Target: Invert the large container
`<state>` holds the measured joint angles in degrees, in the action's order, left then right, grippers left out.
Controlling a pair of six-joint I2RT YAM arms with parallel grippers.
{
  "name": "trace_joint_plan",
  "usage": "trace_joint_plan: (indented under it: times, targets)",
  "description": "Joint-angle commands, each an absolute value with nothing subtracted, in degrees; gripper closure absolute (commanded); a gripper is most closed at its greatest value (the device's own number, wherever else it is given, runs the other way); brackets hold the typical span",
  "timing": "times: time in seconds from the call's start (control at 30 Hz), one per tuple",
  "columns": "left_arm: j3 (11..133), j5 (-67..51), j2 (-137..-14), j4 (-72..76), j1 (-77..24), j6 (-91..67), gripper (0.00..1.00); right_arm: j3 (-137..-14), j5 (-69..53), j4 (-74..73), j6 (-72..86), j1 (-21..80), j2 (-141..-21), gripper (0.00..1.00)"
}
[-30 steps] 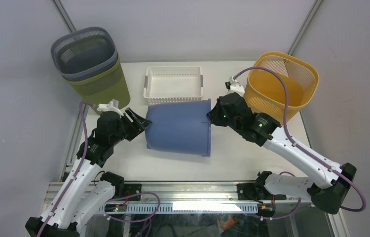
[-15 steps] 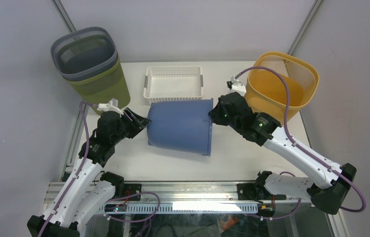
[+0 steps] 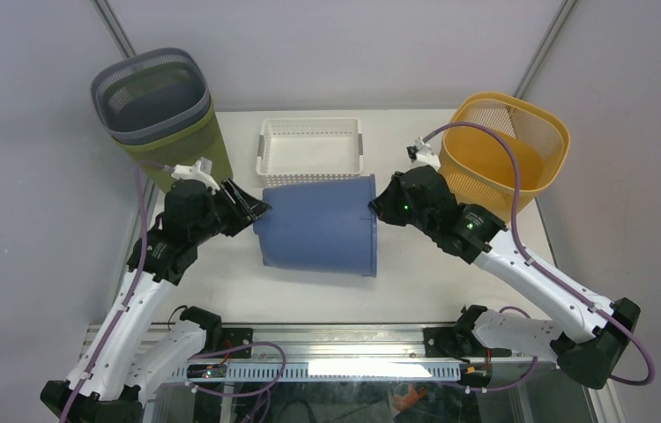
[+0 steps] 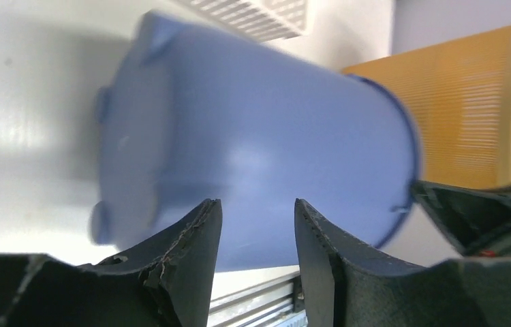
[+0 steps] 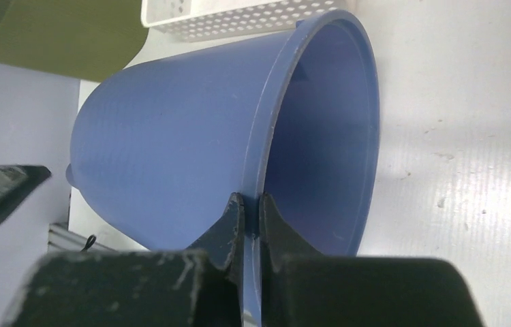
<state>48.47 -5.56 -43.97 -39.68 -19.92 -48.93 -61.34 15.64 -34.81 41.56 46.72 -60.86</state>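
The large container (image 3: 318,225) is a blue bucket lying on its side in the middle of the table, mouth to the right and base to the left. My right gripper (image 3: 373,210) is shut on its rim; in the right wrist view the fingers (image 5: 231,218) pinch the rim's edge (image 5: 276,116), one outside and one inside. My left gripper (image 3: 252,211) is at the far corner of the base, open. In the left wrist view the left gripper (image 4: 256,202) shows a gap between its fingers, with the bucket's wall (image 4: 259,136) beyond them.
A grey basket (image 3: 155,97) nested in a green one (image 3: 181,150) stands at the back left. A white perforated tray (image 3: 309,150) sits just behind the bucket. An orange basket (image 3: 508,145) stands at the back right, close to the right arm.
My left gripper has moved up and toward the far corner of the bucket's base, and its jaws have narrowed a little. The right gripper keeps its hold on the rim.
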Motion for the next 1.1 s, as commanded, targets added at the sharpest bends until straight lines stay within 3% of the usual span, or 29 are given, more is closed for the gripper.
trace_joint_plan:
  times: [0.0, 0.1, 0.3, 0.5, 0.73, 1.07]
  targets:
    - [55.43, -12.53, -44.57, -34.45, -20.49, -47.93, 0.55, -60.75, 8.38, -39.65, 40.66, 47.46, -63.47, 1.0]
    - [57.08, -13.17, -45.21, -34.53, -20.53, -47.98, 0.53, -60.12, 8.19, -38.97, 40.93, 47.33, -63.56, 1.0]
    - [60.85, -1.77, -47.69, -48.63, -20.53, -45.82, 0.34, -58.45, 8.41, -38.77, 41.28, 46.62, -63.07, 1.0]
    - [57.78, -0.52, -45.26, -53.84, -20.27, -46.91, 0.19, -56.85, 6.97, -38.1, 41.63, 44.69, -61.88, 1.0]
    - [54.48, -2.59, -44.32, -55.05, -18.38, -45.27, 0.12, -51.21, -1.28, -34.0, 43.23, 38.87, -58.85, 1.0]
    - [54.86, -10.37, -43.11, -48.71, -17.52, -45.13, 0.12, -36.19, -12.88, -27.56, 52.76, 26.92, -47.78, 1.0]
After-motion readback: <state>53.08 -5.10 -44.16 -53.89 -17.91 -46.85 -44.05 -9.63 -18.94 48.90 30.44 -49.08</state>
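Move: The blue container hangs on its side between the hands, its rim already pinched in the right gripper; its middle is about 11 cm to the right of the left hand, 4 cm back and 9 below. From the right hand it lies some 11 cm left, 4 back and 11 below. The white basket sits about 15 cm ahead of the left hand, 9 right and 18 below. The yellow container is around 26 cm right of the right hand, 8 ahead and 10 below. The container's rim stays pinched in the right fingers, which drift slightly left, then about 3 cm right, rolling some 20 degrees with the hand's left side rising. By its footed base end, the left hand rises about 6 cm, then sinks roughly 8 while drawing back and left, tipping down and opening wide; contact there can't be made out. ##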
